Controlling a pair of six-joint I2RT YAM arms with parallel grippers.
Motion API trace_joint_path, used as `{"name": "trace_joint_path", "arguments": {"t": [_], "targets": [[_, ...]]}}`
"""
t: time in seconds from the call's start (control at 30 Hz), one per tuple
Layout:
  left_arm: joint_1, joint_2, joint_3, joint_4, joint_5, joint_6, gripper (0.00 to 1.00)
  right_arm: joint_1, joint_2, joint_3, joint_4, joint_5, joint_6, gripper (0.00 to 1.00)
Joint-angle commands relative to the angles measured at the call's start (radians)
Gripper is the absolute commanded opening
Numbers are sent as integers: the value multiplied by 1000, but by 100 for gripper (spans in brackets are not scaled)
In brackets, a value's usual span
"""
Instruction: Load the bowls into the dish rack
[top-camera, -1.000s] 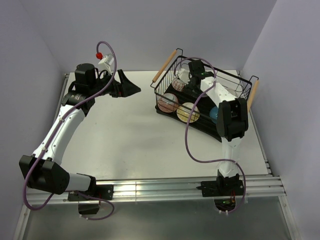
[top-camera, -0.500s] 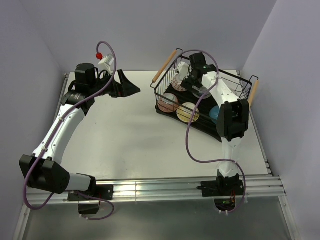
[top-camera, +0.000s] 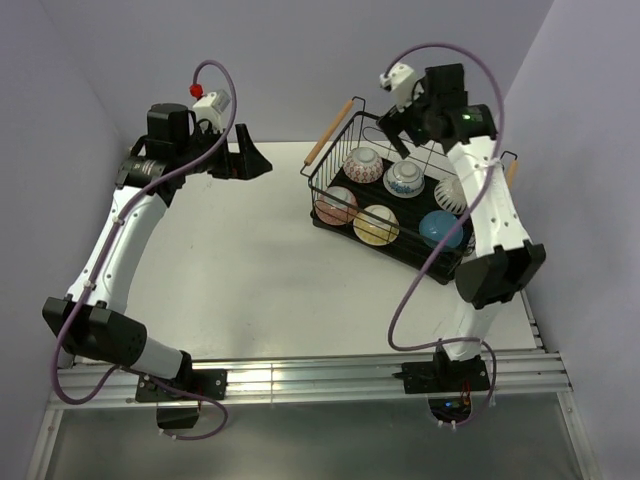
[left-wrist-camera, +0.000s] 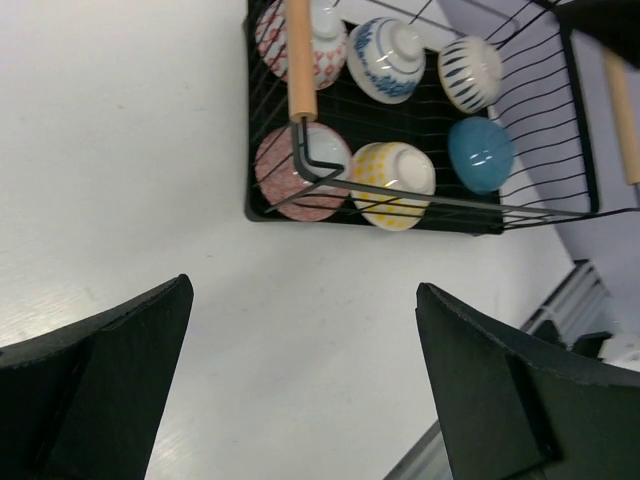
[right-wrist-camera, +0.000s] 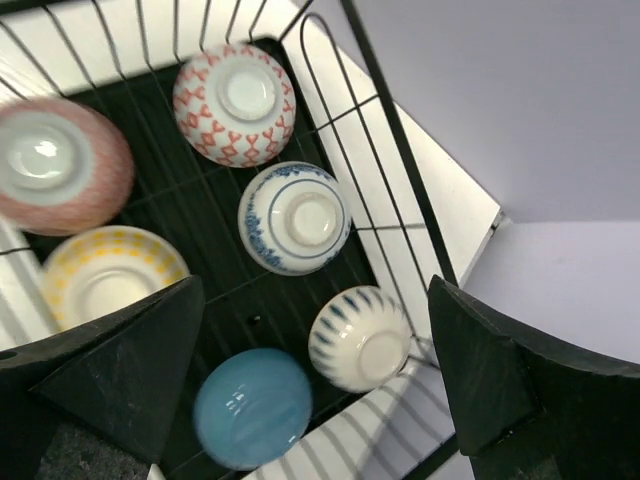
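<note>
The dish rack (top-camera: 405, 247), a black wire basket with wooden handles, stands at the back right. It holds several bowls upside down: red-patterned (top-camera: 363, 164), blue-and-white (top-camera: 404, 180), blue-striped (top-camera: 452, 193), pink (top-camera: 336, 205), yellow (top-camera: 376, 225) and blue (top-camera: 441, 229). My right gripper (top-camera: 398, 128) is open and empty, raised high over the rack's far side. Its wrist view (right-wrist-camera: 315, 285) looks down on the blue-and-white bowl (right-wrist-camera: 294, 218) and the striped bowl (right-wrist-camera: 360, 337). My left gripper (top-camera: 255, 160) is open and empty, held above the table left of the rack (left-wrist-camera: 420, 120).
The rack's near wooden handle (top-camera: 328, 132) sticks out toward my left gripper; the other handle (top-camera: 506, 188) lies by the right wall. Walls close in the table at the back and both sides. A metal rail (top-camera: 330, 375) runs along the front edge.
My right gripper has lifted up and back out of the rack, uncovering the blue-and-white and striped bowls. My left arm has drawn slightly back and to the left.
</note>
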Motion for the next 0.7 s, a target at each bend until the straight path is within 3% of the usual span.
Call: {"name": "trace_joint_path", "arguments": {"t": [0.0, 0.23, 0.47, 0.67], "targets": [[6, 13, 50, -104, -68, 102, 99, -42, -144, 31, -78, -132, 176, 100], [8, -45, -65, -81, -91, 134, 100, -71, -424, -213, -33, -284, 383, 100], [8, -151, -188, -69, -169, 177, 99, -69, -704, -668, 89, -419, 538, 100], [6, -255, -315, -75, -193, 194, 99, -60, -855, -937, 198, -468, 606, 100]]}}
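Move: The blue-flowered bowl, the last one racked, lies about 4 cm ahead of the empty right hand, 1 cm to its right and 24 cm below. At bowl height too, the red-patterned bowl is 7 cm ahead and 11 cm left of the hand, the striped bowl 1 cm back and 14 cm right, and the yellow-dotted bowl 9 cm back and 6 cm left. From the left hand, the blue-flowered bowl is some 13 cm ahead, 36 cm right and 25 cm down. Back towards its base by some 22 cm, the right hand sweeps out over the rack's front row, fast and wide open, first still rising, then sinking below its starting height to hang over the bare table before the rack; its left side rolls up steadily. The left hand, open and empty, sinks while drifting back and left, away from the rack, its left side tilting up slightly. ##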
